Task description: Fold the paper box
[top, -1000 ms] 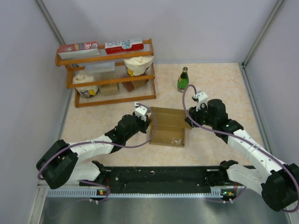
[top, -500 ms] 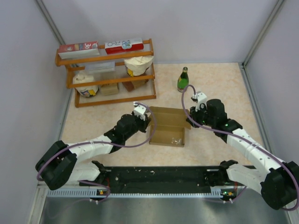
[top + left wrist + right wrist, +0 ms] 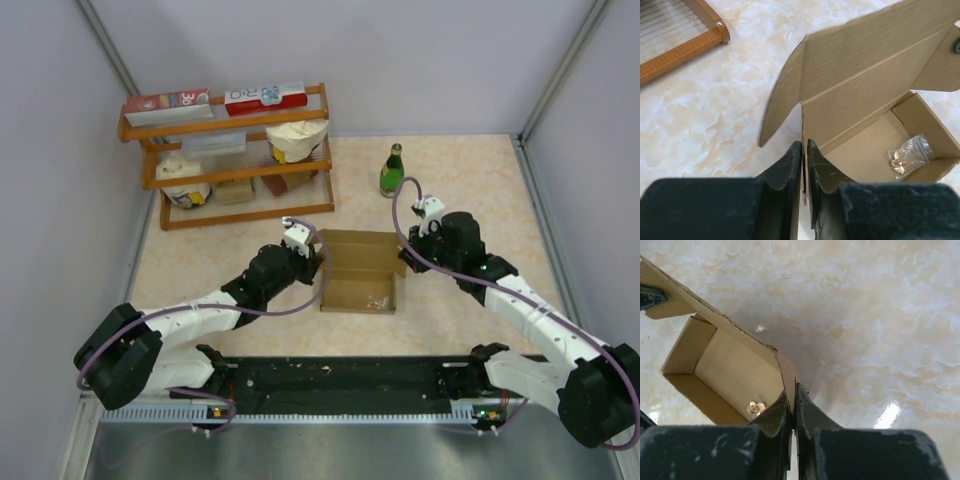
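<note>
The paper box [image 3: 362, 262], plain brown cardboard, stands open in the middle of the table with its lid flap raised at the back. My left gripper [image 3: 318, 264] is shut at the left edge of the box's raised lid; the left wrist view shows the lid's edge between the left gripper's fingers, with the box [image 3: 865, 95] spreading beyond. My right gripper [image 3: 404, 262] is at the box's right side, and the right wrist view shows the right gripper [image 3: 793, 391] shut on the side flap [image 3: 788, 371]. A small clear bag [image 3: 907, 155] of metal bits lies inside the box.
A wooden shelf [image 3: 230, 165] with cartons, bags and small boxes stands at the back left; its corner [image 3: 695, 42] shows in the left wrist view. A green bottle [image 3: 392, 170] stands behind the box to the right. Grey walls enclose the table.
My right gripper has closed onto the box's right side flap. The left gripper has stayed shut at the raised lid's left edge, and the box has barely shifted.
</note>
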{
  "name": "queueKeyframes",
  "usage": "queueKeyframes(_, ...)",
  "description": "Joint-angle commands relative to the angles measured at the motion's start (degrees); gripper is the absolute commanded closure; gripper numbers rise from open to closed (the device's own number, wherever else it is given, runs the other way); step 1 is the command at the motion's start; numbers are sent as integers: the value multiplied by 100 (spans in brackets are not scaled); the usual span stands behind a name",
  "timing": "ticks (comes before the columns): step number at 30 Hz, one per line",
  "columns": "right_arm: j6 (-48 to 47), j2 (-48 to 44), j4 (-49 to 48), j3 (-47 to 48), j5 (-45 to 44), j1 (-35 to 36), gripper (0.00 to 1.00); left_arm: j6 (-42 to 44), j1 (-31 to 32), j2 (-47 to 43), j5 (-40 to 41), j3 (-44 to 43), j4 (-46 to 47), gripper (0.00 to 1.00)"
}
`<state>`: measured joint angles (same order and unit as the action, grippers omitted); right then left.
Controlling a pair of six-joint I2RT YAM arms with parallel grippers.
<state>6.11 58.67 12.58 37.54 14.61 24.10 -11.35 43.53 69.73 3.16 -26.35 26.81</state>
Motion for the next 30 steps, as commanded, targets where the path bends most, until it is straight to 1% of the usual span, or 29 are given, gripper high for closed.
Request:
queueKeyframes(1,399,-242,-615,-18,-476,51,100,-306,-11,-101,-53,-134,131,86)
queueKeyframes(5,452,-418,-1054,-62,-828,113,100,-324,-11,-4,167,-248,140,85)
queueKeyframes(9,330,-313,-1477,-80,-1100,200,100,-315,-11,163,396,-406,228,85)
queueKeyframes(13,268,29,-1714,-27,-1232,297,100,-315,-11,409,449,-590,334,84)
queueKeyframes(17,268,249,-1978,-54,-1626,534,100,-402,-11,743,431,-792,395,84)
queueKeyframes(22,329,320,-2268,-185,-2032,728,100,-525,-11,901,642,-854,378,83)
queueKeyframes(27,356,232,-2462,-309,-2155,789,100,-605,-11,884,1011,-837,264,82)
queueKeyframes(28,365,223,-2471,-326,-2173,798,100,-613,-11,867,1072,-837,264,82)
queueKeyframes(29,356,215,-2471,-335,-2182,798,100,-614,-11,849,1108,-828,246,85)
queueKeyframes(30,356,215,-2471,-335,-2173,807,100,-614,-2,840,1117,-837,229,92)
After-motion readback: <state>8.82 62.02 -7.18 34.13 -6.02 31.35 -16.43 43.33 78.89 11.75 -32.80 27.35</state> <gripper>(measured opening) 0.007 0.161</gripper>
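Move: The open box tray lies between the two hands: its middle is about 8 cm to the right of the left hand, 3 cm back and 6 cm below, and from the right hand some 9 cm to the left, 4 cm back and 7 cm below. The raised lid's middle is roughly 8 cm right of the left hand and 3 cm ahead. The bottle stands about 16 cm ahead of the right hand and 3 cm to its left. The box is carried forward between both hands, still pinched at its left rear corner by the left fingers and by the lid's right flap in the right. The right hand goes forward about 5 cm, arching up and partly down again while turning clockwise and tipping its fingers up; the left goes forward about 4 cm, rising slightly then sinking, and turns some 10 degrees counter-clockwise. ##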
